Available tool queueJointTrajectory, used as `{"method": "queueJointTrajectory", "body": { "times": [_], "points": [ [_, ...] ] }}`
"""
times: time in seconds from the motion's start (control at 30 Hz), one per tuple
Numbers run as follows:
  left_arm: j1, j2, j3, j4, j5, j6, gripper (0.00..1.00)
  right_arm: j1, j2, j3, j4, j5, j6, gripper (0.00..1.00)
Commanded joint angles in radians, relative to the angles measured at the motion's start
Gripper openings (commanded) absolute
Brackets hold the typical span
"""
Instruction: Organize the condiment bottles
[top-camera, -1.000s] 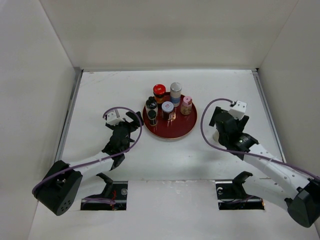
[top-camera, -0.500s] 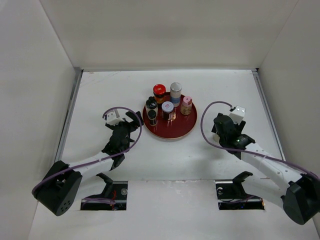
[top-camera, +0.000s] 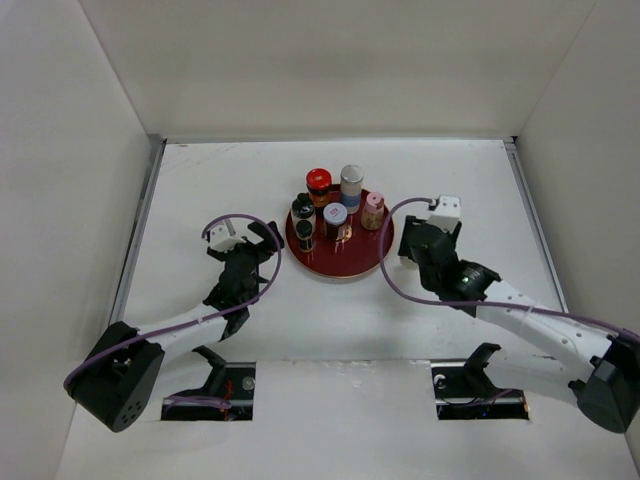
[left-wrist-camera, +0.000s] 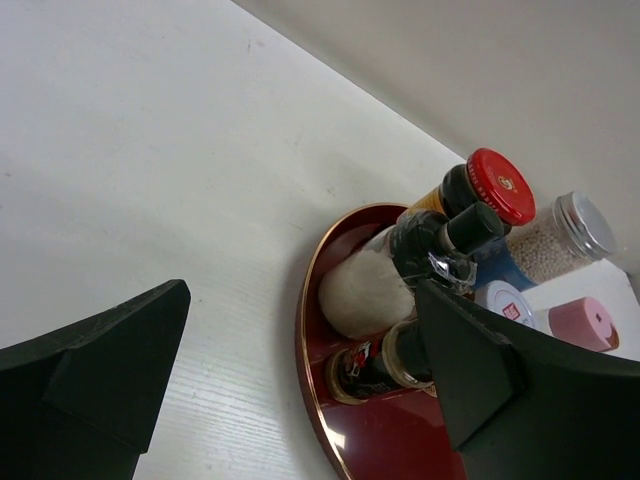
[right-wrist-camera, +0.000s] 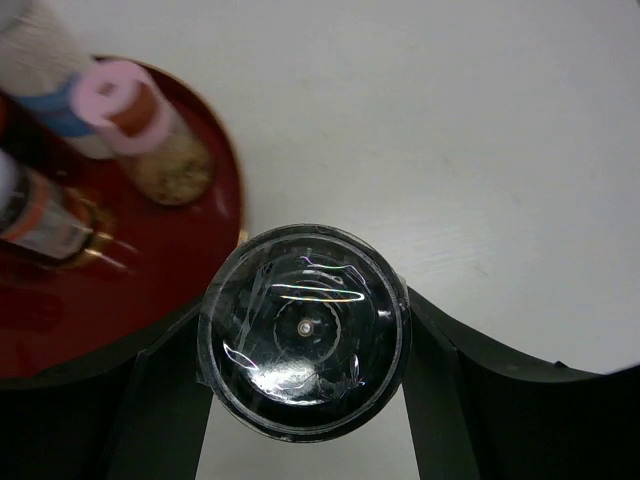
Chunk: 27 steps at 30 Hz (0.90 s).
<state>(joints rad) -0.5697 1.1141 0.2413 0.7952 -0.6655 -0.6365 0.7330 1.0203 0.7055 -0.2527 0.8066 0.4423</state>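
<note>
Several condiment bottles stand on the round red tray: a red-lidded jar, a grey-lidded one, a pink-lidded one and a black-capped bottle. My right gripper is at the tray's right edge. Looking straight down in the right wrist view, its fingers press both sides of a round black-capped bottle, beside the tray and the pink-lidded jar. My left gripper stands open just left of the tray. In the left wrist view the gripper faces a pale cream bottle and the red-lidded jar.
White walls enclose the white table on three sides. The tray sits at mid-table between the two arms. Purple cables loop above both wrists. Two dark cutouts lie at the near edge by the arm bases.
My right gripper has swung left toward the tray's right edge and its jaws have narrowed onto the black-capped bottle. The left arm has barely moved; its jaws stayed just as open.
</note>
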Motion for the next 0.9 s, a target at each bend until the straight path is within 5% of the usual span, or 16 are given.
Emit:
{"method": "queueJointTrajectory", "body": {
  "times": [0.0, 0.23, 0.57, 0.87],
  "points": [
    [0.011, -0.022, -0.016, 0.022, -0.035, -0.012, 1.00, 0.065, 0.084, 0.120, 0.219, -0.021, -0.048, 0.55],
    [0.012, -0.027, -0.019, 0.022, -0.042, -0.023, 1.00, 0.101, 0.358, 0.221, 0.450, -0.162, -0.116, 0.57],
    [0.021, -0.082, -0.039, -0.004, -0.080, -0.048, 1.00, 0.081, 0.564, 0.278, 0.538, -0.228, -0.129, 0.62],
    [0.018, -0.034, 0.068, -0.194, -0.103, -0.072, 1.00, 0.081, 0.494, 0.209, 0.575, -0.184, -0.154, 1.00]
  ]
}}
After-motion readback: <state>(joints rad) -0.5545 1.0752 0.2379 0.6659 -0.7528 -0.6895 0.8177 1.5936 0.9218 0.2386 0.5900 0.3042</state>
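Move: Beyond the right hand, which already holds the black-lidded bottle clear of the table, the empty near-right part of the tray lies roughly 7 cm ahead, 15 cm left and 10 cm down. Around that spot the pink-capped bottle stands about 6 cm farther out and 5 cm right, the white-lidded jar 5 cm farther out and 4 cm left, and the tall shaker some 11 cm straight beyond. From the left hand the spot is about 4 cm ahead, 25 cm right, 8 cm below. Carrying the upright black-lidded bottle fast to the left, about 15 cm, and some 7 cm forward over the tray's rim, the right hand rises slightly at first and turns about 20 degrees counter-clockwise, then sinks nearly 7 cm from its peak to set it on the tray. The fingers open beside it and the hand eases up a centimetre; the empty left hand edges a couple of centimetres left. ##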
